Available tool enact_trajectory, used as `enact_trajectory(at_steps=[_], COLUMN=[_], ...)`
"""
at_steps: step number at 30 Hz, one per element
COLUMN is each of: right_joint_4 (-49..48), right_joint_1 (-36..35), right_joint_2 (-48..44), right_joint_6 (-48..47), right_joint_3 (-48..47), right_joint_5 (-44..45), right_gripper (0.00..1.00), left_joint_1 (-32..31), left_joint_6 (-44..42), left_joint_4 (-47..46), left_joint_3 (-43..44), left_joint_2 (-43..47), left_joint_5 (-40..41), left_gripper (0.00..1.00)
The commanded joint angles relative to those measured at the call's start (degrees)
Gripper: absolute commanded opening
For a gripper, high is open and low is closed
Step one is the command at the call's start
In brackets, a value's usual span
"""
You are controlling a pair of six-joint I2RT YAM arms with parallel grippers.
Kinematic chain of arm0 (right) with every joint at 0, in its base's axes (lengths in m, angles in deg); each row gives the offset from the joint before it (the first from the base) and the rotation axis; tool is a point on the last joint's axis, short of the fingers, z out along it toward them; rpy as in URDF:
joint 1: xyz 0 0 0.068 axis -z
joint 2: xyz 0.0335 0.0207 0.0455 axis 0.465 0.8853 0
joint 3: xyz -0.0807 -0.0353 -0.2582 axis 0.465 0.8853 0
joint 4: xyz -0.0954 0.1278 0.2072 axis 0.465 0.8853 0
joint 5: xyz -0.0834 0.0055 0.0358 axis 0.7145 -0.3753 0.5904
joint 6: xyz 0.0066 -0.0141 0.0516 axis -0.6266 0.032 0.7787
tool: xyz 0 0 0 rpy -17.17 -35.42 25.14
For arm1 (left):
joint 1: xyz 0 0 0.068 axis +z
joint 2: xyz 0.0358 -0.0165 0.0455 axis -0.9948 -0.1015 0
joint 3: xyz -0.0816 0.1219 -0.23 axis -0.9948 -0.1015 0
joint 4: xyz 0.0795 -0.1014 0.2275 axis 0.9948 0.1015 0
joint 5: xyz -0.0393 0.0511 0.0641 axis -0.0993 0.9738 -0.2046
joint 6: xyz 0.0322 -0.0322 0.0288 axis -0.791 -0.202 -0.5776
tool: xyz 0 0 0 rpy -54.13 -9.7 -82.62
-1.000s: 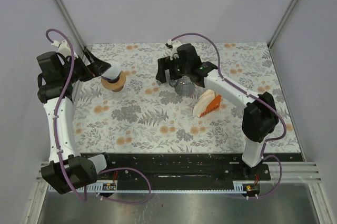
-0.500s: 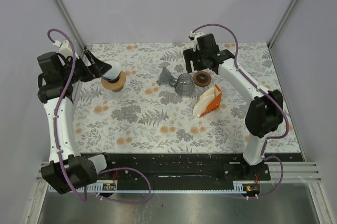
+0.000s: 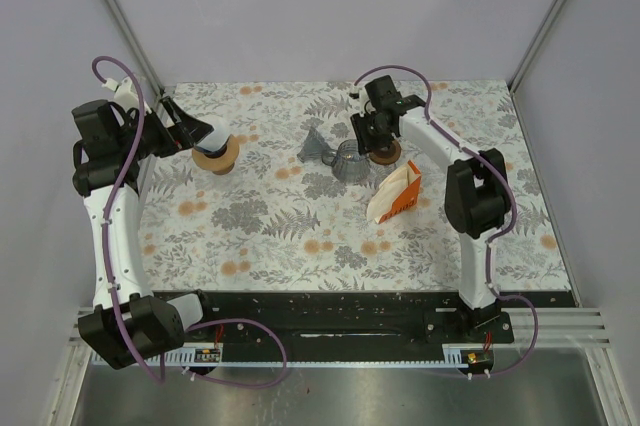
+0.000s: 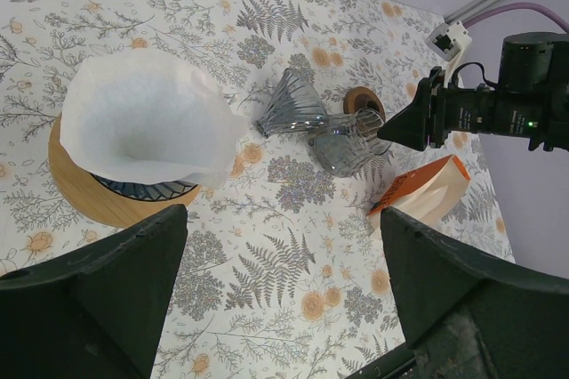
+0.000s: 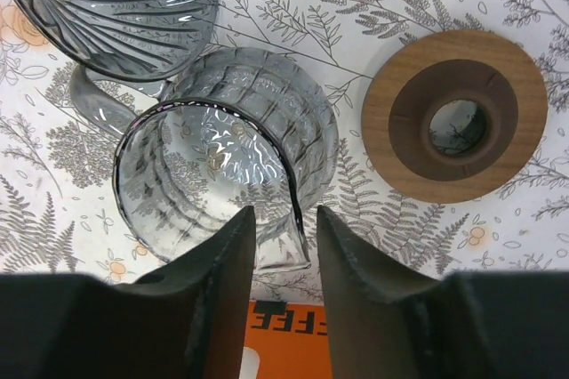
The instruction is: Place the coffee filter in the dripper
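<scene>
The white coffee filter (image 4: 142, 121) stands open in a dark ribbed dripper on a round wooden base (image 4: 84, 201), at the table's left (image 3: 215, 151). My left gripper (image 4: 283, 219) hovers open just left of it (image 3: 198, 136), with nothing between its fingers. A second ribbed glass dripper cone (image 5: 124, 5) lies on its side mid-table (image 3: 315, 146), beside a glass cup (image 5: 222, 157). My right gripper (image 5: 284, 219) hangs over that cup (image 3: 372, 141). Its jaws are narrowed but a gap remains, and the cup's rim runs through it.
A wooden ring (image 5: 453, 112) lies right of the glass cup (image 3: 385, 151). An orange and white filter packet (image 3: 395, 194) stands nearer the arms. The enclosure's walls and metal posts bound the patterned table (image 3: 280, 236).
My right arm swung off the glass cone towards the back right, then came down over the glass cup with its jaws narrowing. The left arm and the filter stayed put.
</scene>
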Motion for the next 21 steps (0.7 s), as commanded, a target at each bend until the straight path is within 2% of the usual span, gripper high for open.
enact_trajectory(at_steps=[1, 4, 9, 13, 18, 21], right_joint_4=[0.69, 0.16, -0.72, -2.3, -2.13, -2.04], right_joint_1=[-0.36, -0.36, -0.62, -2.2, -9.13, -12.39], right_joint_2=[0.55, -0.15, -2.78, -6.21, -8.76, -8.07], right_joint_6=[-3.23, -4.63, -7.09, -10.51, -17.37, -17.99], right_joint_3=[-3.19, -1.7, 2.69, 7.0, 10.52, 9.91], right_joint_5=[-0.24, -2.79, -6.21, -9.73, -12.9, -13.69], right_gripper=[0.35, 0.19, 0.04, 0.02, 0.02, 0.02], left_joint_1=[0.38, 0.38, 0.38, 0.38, 0.38, 0.38], left_joint_6=[-1.0, -1.09, -1.09, -1.0, -0.83, -0.83], left_joint_4=[-2.05, -2.05, -2.05, -2.14, -2.32, -2.32], left_joint_3=[0.02, 0.02, 0.11, 0.2, 0.02, 0.02], left_joint_2=[0.54, 0.45, 0.36, 0.1, 0.1, 0.1], left_joint_5=[-1.65, -1.56, -1.56, -1.56, -1.74, -1.65], left_gripper=[0.93, 0.93, 0.93, 0.93, 0.93, 0.93])
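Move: The right hand is right at the carafe's rim, half-open; the carafe's middle lies about 4 cm to its left and 4 cm below, level fore-and-aft. The wooden collar is some 4 cm right and 2 cm ahead, the grey glass cone about 11 cm left and 3 cm ahead, the orange filter box roughly 9 cm back and 6 cm right. From the left hand the carafe is some 34 cm right, 10 cm ahead and well below. The right fingers pinch the carafe's rim, then drag it 7 cm back and 5 cm left, twisting 25° counter-clockwise. ##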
